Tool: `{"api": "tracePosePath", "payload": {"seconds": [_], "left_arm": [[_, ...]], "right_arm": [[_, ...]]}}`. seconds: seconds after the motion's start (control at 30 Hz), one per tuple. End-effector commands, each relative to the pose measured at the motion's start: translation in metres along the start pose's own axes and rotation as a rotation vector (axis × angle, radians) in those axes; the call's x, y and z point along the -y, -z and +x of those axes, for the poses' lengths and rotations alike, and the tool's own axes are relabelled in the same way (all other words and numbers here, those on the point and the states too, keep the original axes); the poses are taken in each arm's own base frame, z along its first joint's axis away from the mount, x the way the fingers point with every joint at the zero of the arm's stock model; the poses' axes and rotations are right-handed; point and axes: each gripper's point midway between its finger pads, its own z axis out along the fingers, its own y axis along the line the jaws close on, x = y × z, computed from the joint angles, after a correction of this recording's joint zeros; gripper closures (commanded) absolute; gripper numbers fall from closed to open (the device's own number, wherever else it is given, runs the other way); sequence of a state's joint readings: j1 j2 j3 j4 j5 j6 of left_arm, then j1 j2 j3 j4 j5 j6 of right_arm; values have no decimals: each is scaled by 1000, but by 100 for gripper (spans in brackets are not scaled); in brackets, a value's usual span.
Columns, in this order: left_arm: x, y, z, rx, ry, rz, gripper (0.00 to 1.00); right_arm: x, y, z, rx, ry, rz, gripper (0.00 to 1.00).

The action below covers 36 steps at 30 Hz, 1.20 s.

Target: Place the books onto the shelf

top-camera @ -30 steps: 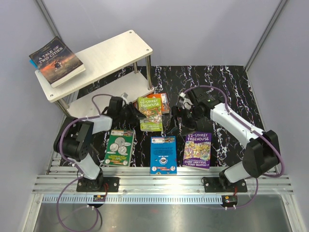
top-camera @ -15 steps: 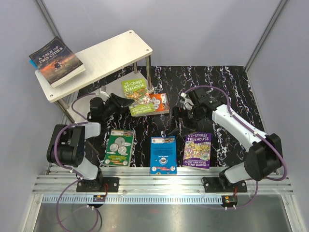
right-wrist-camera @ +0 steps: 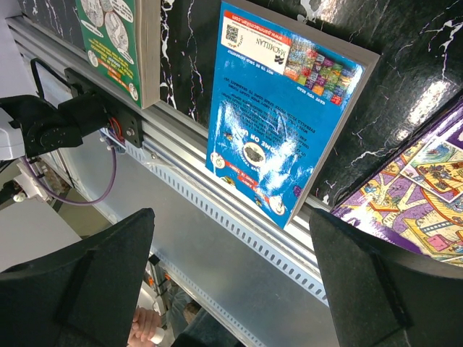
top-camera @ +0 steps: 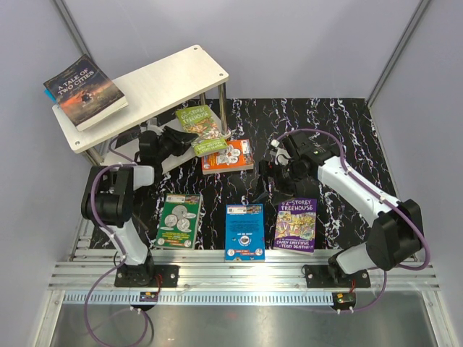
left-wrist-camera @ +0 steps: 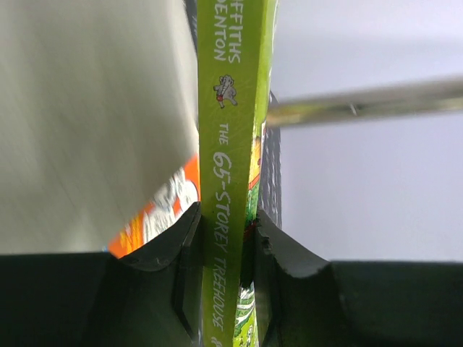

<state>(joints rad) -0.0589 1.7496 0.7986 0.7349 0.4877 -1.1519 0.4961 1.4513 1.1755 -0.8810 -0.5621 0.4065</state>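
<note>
My left gripper (top-camera: 179, 139) is shut on the spine edge of the green "65-Storey Treehouse" book (top-camera: 199, 123), held in the air by the shelf's front steel post, level with the lower board. In the left wrist view the green book (left-wrist-camera: 228, 144) stands edge-on between the jaws of my left gripper (left-wrist-camera: 228, 238), with the shelf board (left-wrist-camera: 94, 123) close on the left. The shelf (top-camera: 152, 90) carries the dark "A Tale of Two Cities" book (top-camera: 85, 90) on its top left corner. My right gripper (top-camera: 262, 189) hangs open above the mat, with nothing between its fingers.
An orange book (top-camera: 228, 155) lies on the black marbled mat by the shelf. A green coin book (top-camera: 179, 220), a blue book (top-camera: 244, 231) and a purple Treehouse book (top-camera: 295, 224) lie in a row at the near edge. The right wrist view shows the blue book (right-wrist-camera: 282, 137) by the aluminium rail (right-wrist-camera: 217, 238).
My left gripper has carried the green book left and back, from mid-mat to the shelf's lower tier, uncovering the orange book. The right arm has barely moved.
</note>
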Motion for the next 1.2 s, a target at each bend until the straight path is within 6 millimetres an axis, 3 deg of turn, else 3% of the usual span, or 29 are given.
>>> {"api": "tracePosePath", "payload": {"seconds": [0.0,0.17,0.37,0.4,0.47,0.5,0.57,0.6,0.73,0.87,0.97,1.0,1.1,1.17], "left_arm": [[32,-19,-46,148,-26,85,100],[18,-36,-61,201,47,52,100],[16,-51,-68,200,75,35,100],[16,-52,-69,197,74,35,95],[13,-56,-67,179,73,25,79],[9,-56,-66,176,73,11,48],[5,-55,-63,170,81,-9,11],[4,-54,-62,166,78,-10,1],[3,-46,-55,141,69,-44,1],[6,-25,-50,131,31,-122,1],[-15,-7,-41,99,1,-276,1],[-13,1,-41,96,-39,-305,1],[-36,33,-30,51,-70,-512,1],[-36,44,-37,62,-101,-575,1]], "right_arm": [[0,0,1,-5,16,-10,5],[2,-2,1,-12,9,-5,5],[3,-5,-1,-20,6,-5,5],[3,-5,-1,-20,4,-5,5],[3,-6,-2,-21,4,-6,6],[3,-7,-2,-22,2,-7,5],[3,-8,-2,-26,0,-9,5],[3,-8,-3,-26,1,-10,6],[2,-8,-4,-24,-2,-12,6],[0,-7,-4,-16,1,-17,5],[-1,-6,-5,-9,2,-22,5],[-2,-6,-4,-9,1,-26,5],[-5,-5,-4,-1,-3,-43,5],[-8,-4,-3,1,-9,-60,5]]}}
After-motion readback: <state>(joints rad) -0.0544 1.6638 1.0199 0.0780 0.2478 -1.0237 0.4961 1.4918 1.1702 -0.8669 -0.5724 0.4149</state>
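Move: The green 65-Storey book is already pinched at its spine in the left hand. Its resting place on the lower shelf lies about 5 cm ahead, level sideways and some 3 cm below. The orange book is about 11 cm to the hand's right, 5 cm back and 12 cm lower; the front right shelf post is some 11 cm right and 3 cm ahead. From the right hand, that resting place is roughly 27 cm ahead, 24 cm left and slightly lower. Still pinching the green book by its spine, the left hand pushes about 6.5 cm forward over the lower shelf, sinking some 2 cm and turning slightly counter-clockwise. It then opens wide, lets go of the book and draws back about 6 cm, drifting left as the wrist tips down and its left side rises. ##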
